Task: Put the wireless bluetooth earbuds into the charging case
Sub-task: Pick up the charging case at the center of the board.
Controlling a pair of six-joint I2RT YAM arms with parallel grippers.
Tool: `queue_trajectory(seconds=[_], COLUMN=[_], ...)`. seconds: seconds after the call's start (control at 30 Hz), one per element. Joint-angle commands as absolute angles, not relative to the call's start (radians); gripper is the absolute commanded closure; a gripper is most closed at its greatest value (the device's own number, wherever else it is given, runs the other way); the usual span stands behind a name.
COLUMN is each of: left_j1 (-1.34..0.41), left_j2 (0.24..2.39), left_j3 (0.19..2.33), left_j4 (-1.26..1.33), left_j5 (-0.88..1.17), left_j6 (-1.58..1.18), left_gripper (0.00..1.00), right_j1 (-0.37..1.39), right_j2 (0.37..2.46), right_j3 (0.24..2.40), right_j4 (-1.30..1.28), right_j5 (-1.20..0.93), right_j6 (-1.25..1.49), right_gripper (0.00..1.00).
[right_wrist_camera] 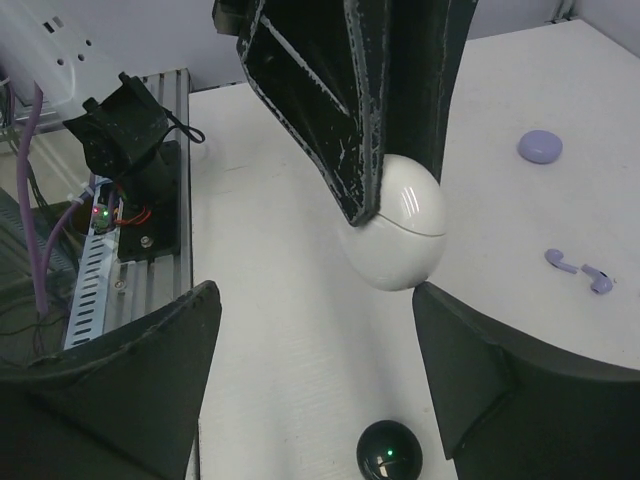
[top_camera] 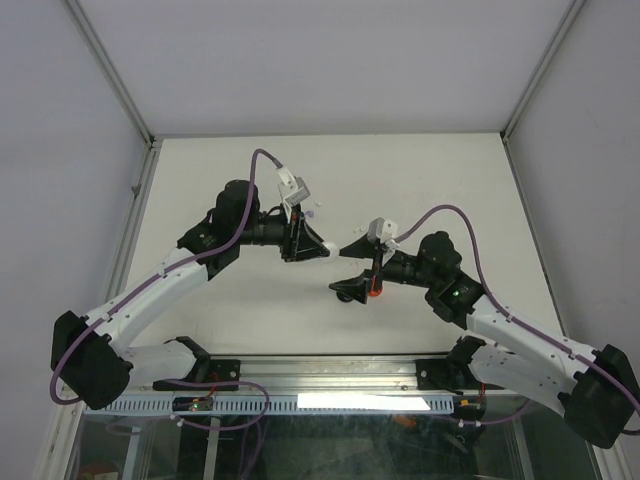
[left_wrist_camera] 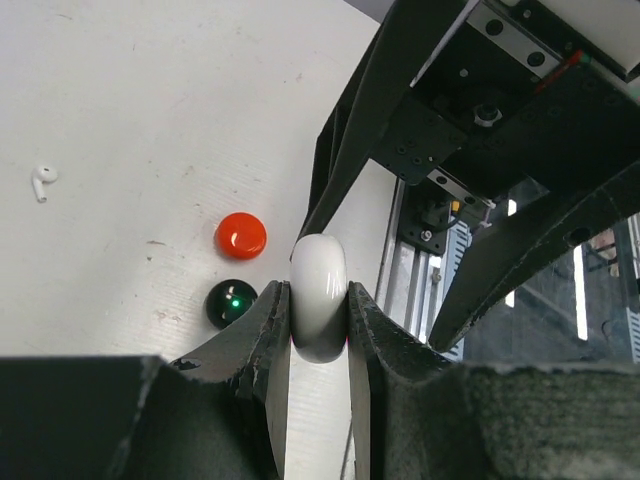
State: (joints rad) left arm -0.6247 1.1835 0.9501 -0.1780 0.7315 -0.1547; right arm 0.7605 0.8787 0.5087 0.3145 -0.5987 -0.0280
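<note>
A closed white charging case (left_wrist_camera: 318, 300) hangs above the table, and my left gripper (left_wrist_camera: 318, 292) is shut on its two flat sides. In the right wrist view the same white case (right_wrist_camera: 395, 235) sits under the left gripper's black fingers (right_wrist_camera: 350, 110). My right gripper (right_wrist_camera: 315, 335) is open just below it, its right fingertip close to the case's lower edge. From above, the left gripper (top_camera: 325, 252) and the right gripper (top_camera: 345, 270) meet mid-table. Two lavender earbuds (right_wrist_camera: 575, 268) and a white earbud (left_wrist_camera: 43, 180) lie loose on the table.
A black case (right_wrist_camera: 390, 452) with a green light lies on the table under the right gripper. A red case (left_wrist_camera: 241, 236) lies beside the black case (left_wrist_camera: 231, 303). A lavender case (right_wrist_camera: 539, 146) rests farther back. The metal rail (right_wrist_camera: 110, 250) runs along the near edge.
</note>
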Motion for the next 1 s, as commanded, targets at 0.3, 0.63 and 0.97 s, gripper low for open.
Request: queue_trajectory(seconds=[0.3, 0.63, 0.97], left_j1=[-0.624, -0.640, -0.656], left_j2=[1.149, 1.138, 1.138], left_j3=[1.012, 1.014, 1.008], left_j4=[-0.207, -0.208, -0.206], left_j5=[0.846, 0.862, 0.864], left_j6=[0.028, 0.069, 0.086], left_gripper=[0.90, 0.89, 0.88], right_j1=[0.721, 0.719, 0.713], right_j2=[0.914, 0.997, 1.011], right_j3=[0.558, 0.564, 0.561], right_j4=[0.471, 0.554, 0.584], right_j5=[-0.661, -0.752, -0.769], right_j6=[0.061, 0.162, 0.193], right_gripper=[0.27, 0.46, 0.60])
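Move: Just beyond the left fingertips the white charging case is already pinched, its middle roughly 1 cm to the right of that hand's point and level with it. From the open right hand the white case lies about 4 cm ahead, 3 cm to the left and 1 cm higher. Down on the board, some 19 cm below the right hand, the black case sits about 4 cm ahead and 1 cm to the right, the red case about 5 cm ahead and 8 cm to the right. Bringing the white case back about 2.5 cm, into line with the right fingers, the left hand keeps its pinch and turns some 10 degrees clockwise. The right hand eases about 1.5 cm left towards the case, rolls slightly, and closes its fingers from wide to about half that gap, one on either side of the case's free end; a firm grip isn't seen yet. ##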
